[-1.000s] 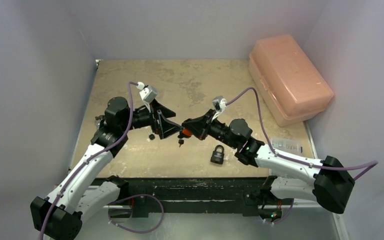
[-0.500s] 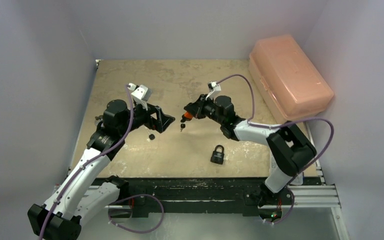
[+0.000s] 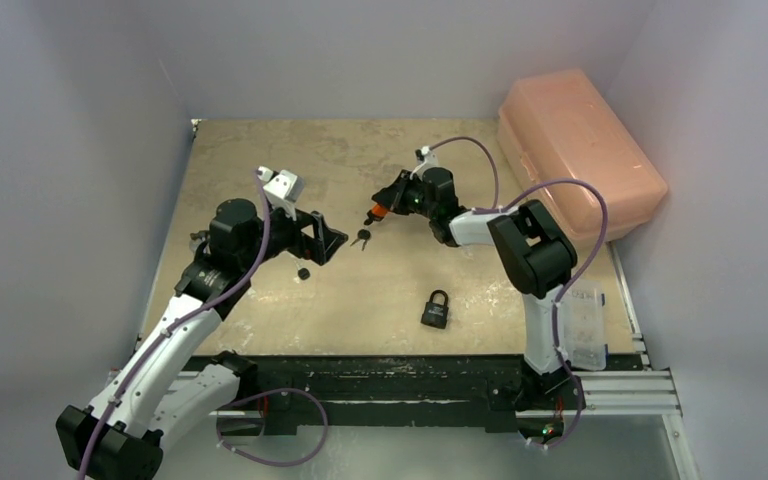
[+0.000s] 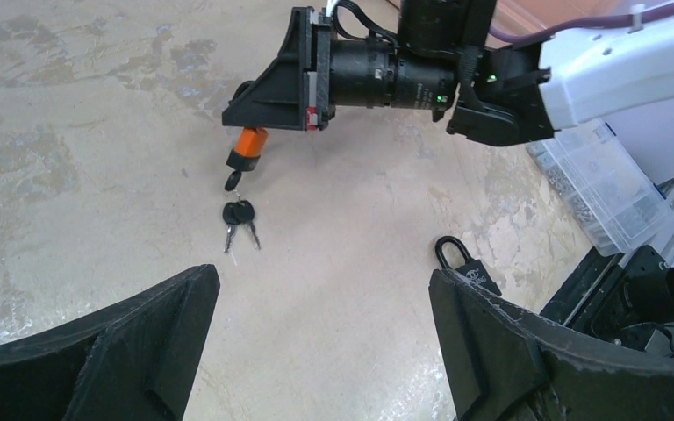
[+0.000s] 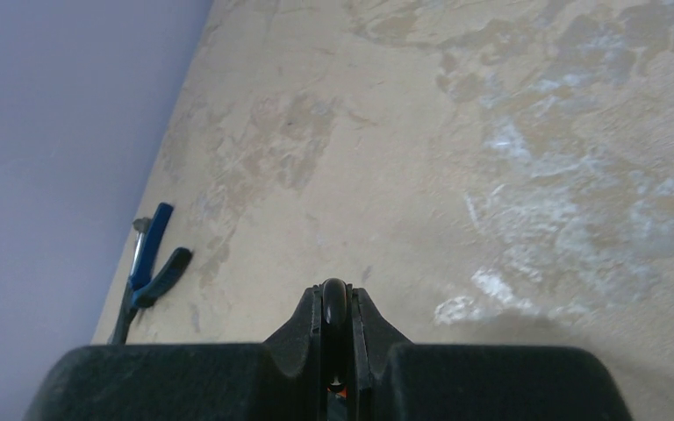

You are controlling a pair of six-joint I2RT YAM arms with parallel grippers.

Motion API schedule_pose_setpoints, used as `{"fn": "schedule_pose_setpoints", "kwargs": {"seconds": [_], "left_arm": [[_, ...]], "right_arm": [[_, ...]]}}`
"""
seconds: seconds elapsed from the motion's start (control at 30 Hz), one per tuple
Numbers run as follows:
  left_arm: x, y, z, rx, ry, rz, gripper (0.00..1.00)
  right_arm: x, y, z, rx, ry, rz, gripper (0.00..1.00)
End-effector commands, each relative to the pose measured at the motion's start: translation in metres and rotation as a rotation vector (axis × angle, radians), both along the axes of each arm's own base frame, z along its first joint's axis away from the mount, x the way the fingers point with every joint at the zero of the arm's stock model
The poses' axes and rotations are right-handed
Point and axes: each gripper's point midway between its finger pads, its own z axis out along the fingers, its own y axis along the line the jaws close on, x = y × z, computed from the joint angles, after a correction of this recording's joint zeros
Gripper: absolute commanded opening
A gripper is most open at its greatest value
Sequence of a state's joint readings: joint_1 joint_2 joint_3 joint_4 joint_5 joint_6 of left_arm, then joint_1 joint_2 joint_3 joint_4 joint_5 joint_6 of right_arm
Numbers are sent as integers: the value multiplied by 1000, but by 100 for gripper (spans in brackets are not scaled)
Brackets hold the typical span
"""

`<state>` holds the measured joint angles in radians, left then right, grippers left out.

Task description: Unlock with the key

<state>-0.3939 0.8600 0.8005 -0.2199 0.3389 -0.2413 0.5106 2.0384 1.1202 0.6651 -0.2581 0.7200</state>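
Note:
A black padlock (image 3: 436, 308) lies shackle up near the table's front edge; it also shows in the left wrist view as the padlock (image 4: 465, 267), partly behind my finger (image 4: 509, 342). My right gripper (image 3: 374, 212) is shut on the shackle of an orange padlock with a key (image 4: 247, 149) in it. Two more keys (image 3: 360, 238) hang from it down to the table; I cannot tell whether they touch it. In the right wrist view the right gripper (image 5: 334, 296) pinches something dark and rounded. My left gripper (image 3: 326, 241) stands wide open and holds nothing, just left of the keys (image 4: 239, 219).
A pink plastic box (image 3: 580, 155) fills the back right corner. A clear compartment case (image 3: 585, 305) lies at the right edge. A small black bit (image 3: 303, 273) sits below the left gripper. Blue-handled pliers (image 5: 149, 263) lie by the left wall.
My right gripper has carried the orange padlock with its keys back and away from the left gripper, its arm folding up toward the table's middle. The left gripper drew slightly left and stayed open.

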Motion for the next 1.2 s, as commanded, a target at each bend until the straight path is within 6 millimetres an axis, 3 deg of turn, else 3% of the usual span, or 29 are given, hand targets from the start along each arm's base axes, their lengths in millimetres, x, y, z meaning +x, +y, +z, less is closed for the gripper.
{"fn": "schedule_pose_setpoints", "kwargs": {"seconds": [0.0, 0.3, 0.43, 0.5, 0.67, 0.8, 0.87, 0.93, 1.17], "left_arm": [[6, 1, 22, -3, -62, 4, 98], [7, 0, 20, -2, -53, 2, 98], [8, 1, 19, -2, -51, 2, 98], [8, 1, 19, -3, -52, 2, 98], [8, 1, 19, -3, -53, 1, 98], [8, 2, 19, -4, -53, 2, 98], [8, 2, 20, -4, -55, 3, 98], [8, 3, 20, -4, -56, 4, 98], [12, 8, 19, 7, -57, 36, 97]], "right_arm": [[33, 5, 34, 96, -56, -1, 0], [64, 2, 3, 80, -8, -25, 0], [73, 3, -2, 77, -3, -20, 7], [76, 3, -5, 70, 4, -17, 15], [83, -4, -11, 43, 33, -26, 55], [87, -20, -12, 6, 57, -42, 73], [88, -30, -10, -20, 63, -57, 88], [89, -41, -9, -57, 73, -81, 98], [83, -78, 7, -171, 63, -183, 99]]}}
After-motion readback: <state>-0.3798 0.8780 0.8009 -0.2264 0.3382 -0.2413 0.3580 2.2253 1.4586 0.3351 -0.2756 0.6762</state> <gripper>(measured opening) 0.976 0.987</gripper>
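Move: The right hand holds the orange padlock by its shackle. The bare table spot for it is about 5 cm ahead, 2 cm left and 6 cm down. The key bunch trails some 3 cm back, 4 cm left and 7 cm below this hand; the black padlock lies roughly 24 cm back and 10 cm right. From the left hand that spot is about 24 cm ahead, 9 cm right and 21 cm down. Forward about 7 cm and then more and more downward, some 4 cm in all, the right hand carries the orange padlock by its shackle to the bare table. The fingers open wide over the last part of the descent and let go of the shackle; the open hand then draws off to the right about 4 cm, rising slightly. ##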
